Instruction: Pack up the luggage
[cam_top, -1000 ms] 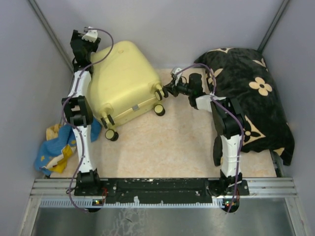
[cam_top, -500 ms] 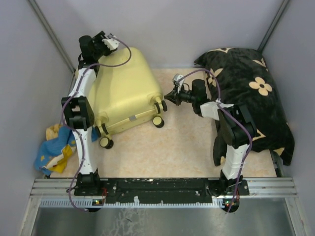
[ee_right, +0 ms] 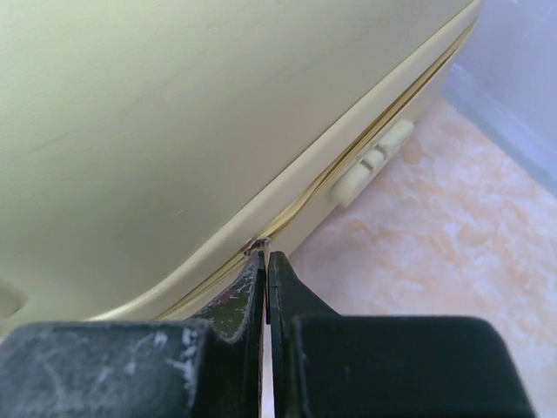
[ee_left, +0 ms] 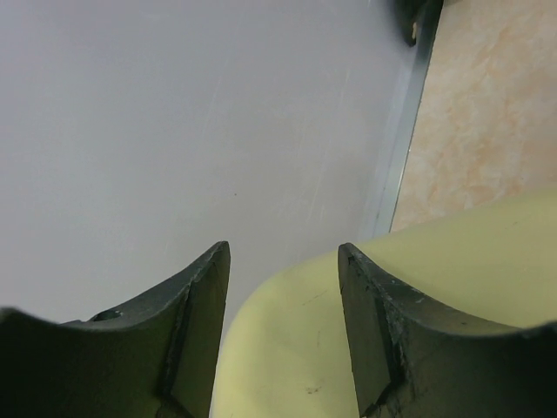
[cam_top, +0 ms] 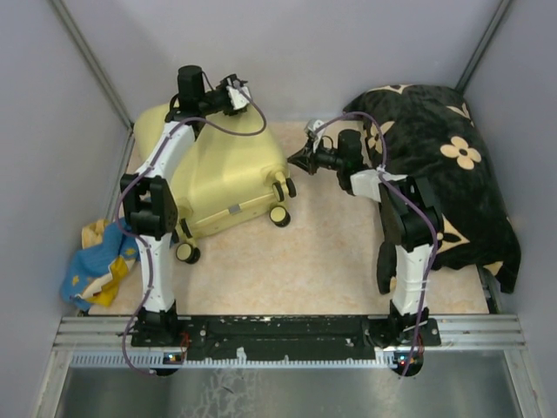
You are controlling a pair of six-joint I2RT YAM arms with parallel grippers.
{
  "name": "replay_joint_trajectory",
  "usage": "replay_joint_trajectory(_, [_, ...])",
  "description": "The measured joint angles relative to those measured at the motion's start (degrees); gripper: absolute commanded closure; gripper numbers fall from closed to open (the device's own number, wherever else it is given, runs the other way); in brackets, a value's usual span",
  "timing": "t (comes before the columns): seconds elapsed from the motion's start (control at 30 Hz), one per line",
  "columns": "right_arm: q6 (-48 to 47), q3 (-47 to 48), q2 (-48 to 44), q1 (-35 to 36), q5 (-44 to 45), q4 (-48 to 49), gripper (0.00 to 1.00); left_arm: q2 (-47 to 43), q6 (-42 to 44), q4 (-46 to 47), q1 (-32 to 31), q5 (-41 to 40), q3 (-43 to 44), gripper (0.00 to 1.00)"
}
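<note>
The luggage (cam_top: 218, 174), a pale yellow hard-shell suitcase, lies closed on the table at the back left. My left gripper (cam_top: 242, 90) hovers over its far edge. In the left wrist view that gripper (ee_left: 283, 252) is open, with the rounded yellow corner (ee_left: 452, 261) beneath the gap and nothing pinched. My right gripper (cam_top: 296, 159) is at the suitcase's right side, by the wheels. In the right wrist view it (ee_right: 266, 257) is shut, with a small metal zipper pull (ee_right: 259, 246) at its tips, on the seam of the shell (ee_right: 174, 104).
A big black cloth with beige flowers (cam_top: 444, 165) is heaped at the back right. A blue and yellow cloth (cam_top: 96, 261) lies by the left wall. Black-rimmed yellow wheels (cam_top: 280, 215) stick out of the suitcase. Grey walls close in at the back and sides.
My left arm has swung right along the suitcase's far edge and its jaws have narrowed. The suitcase has turned slightly. The right gripper has stayed at the seam.
</note>
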Motion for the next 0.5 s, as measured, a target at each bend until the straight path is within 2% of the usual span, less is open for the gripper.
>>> replay_joint_trajectory(0.13, [2.3, 6.0, 5.3, 0.7, 1.1, 3.0, 1.00, 0.1, -3.0, -1.1, 0.3, 1.8, 1.2, 0.36])
replay_joint_trajectory(0.27, [4.6, 9.8, 8.7, 1.1, 2.5, 4.7, 1.00, -2.4, -9.3, 0.0, 0.9, 3.0, -1.8, 0.13])
replay_joint_trajectory(0.37, [5.1, 9.9, 9.0, 1.2, 2.6, 5.7, 1.00, -6.1, -21.2, 1.7, 2.3, 2.8, -6.0, 0.05])
replay_joint_trajectory(0.5, [4.9, 8.4, 9.0, 1.5, 2.7, 8.0, 1.00, -10.1, -35.8, 3.0, 6.7, 1.4, -11.9, 0.01])
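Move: The suitcase's zip is the thing being worked. The shut right fingers hold its pull at the right-side seam, with the side handle about 10 cm ahead, 4 cm to the left and 2 cm lower; the lid's near wheels are roughly 7 cm back and 4 cm left. From the left hand, the lid's middle is some 12 cm back, 5 cm left and 5 cm down, and the zip pull about 16 cm back, 16 cm right and 10 cm down. The zip pull, still pinched in the right fingertips, is drawn along the side seam towards the side handle, about 4 cm forward and 2 cm left, then the right hand all but stops. The left hand eases off the far right part of the lid, going some 6 cm left and 4 cm back over the lid while its fingers open wide and its wrist rolls about 35 degrees, counter-clockwise looking along the fingers. ##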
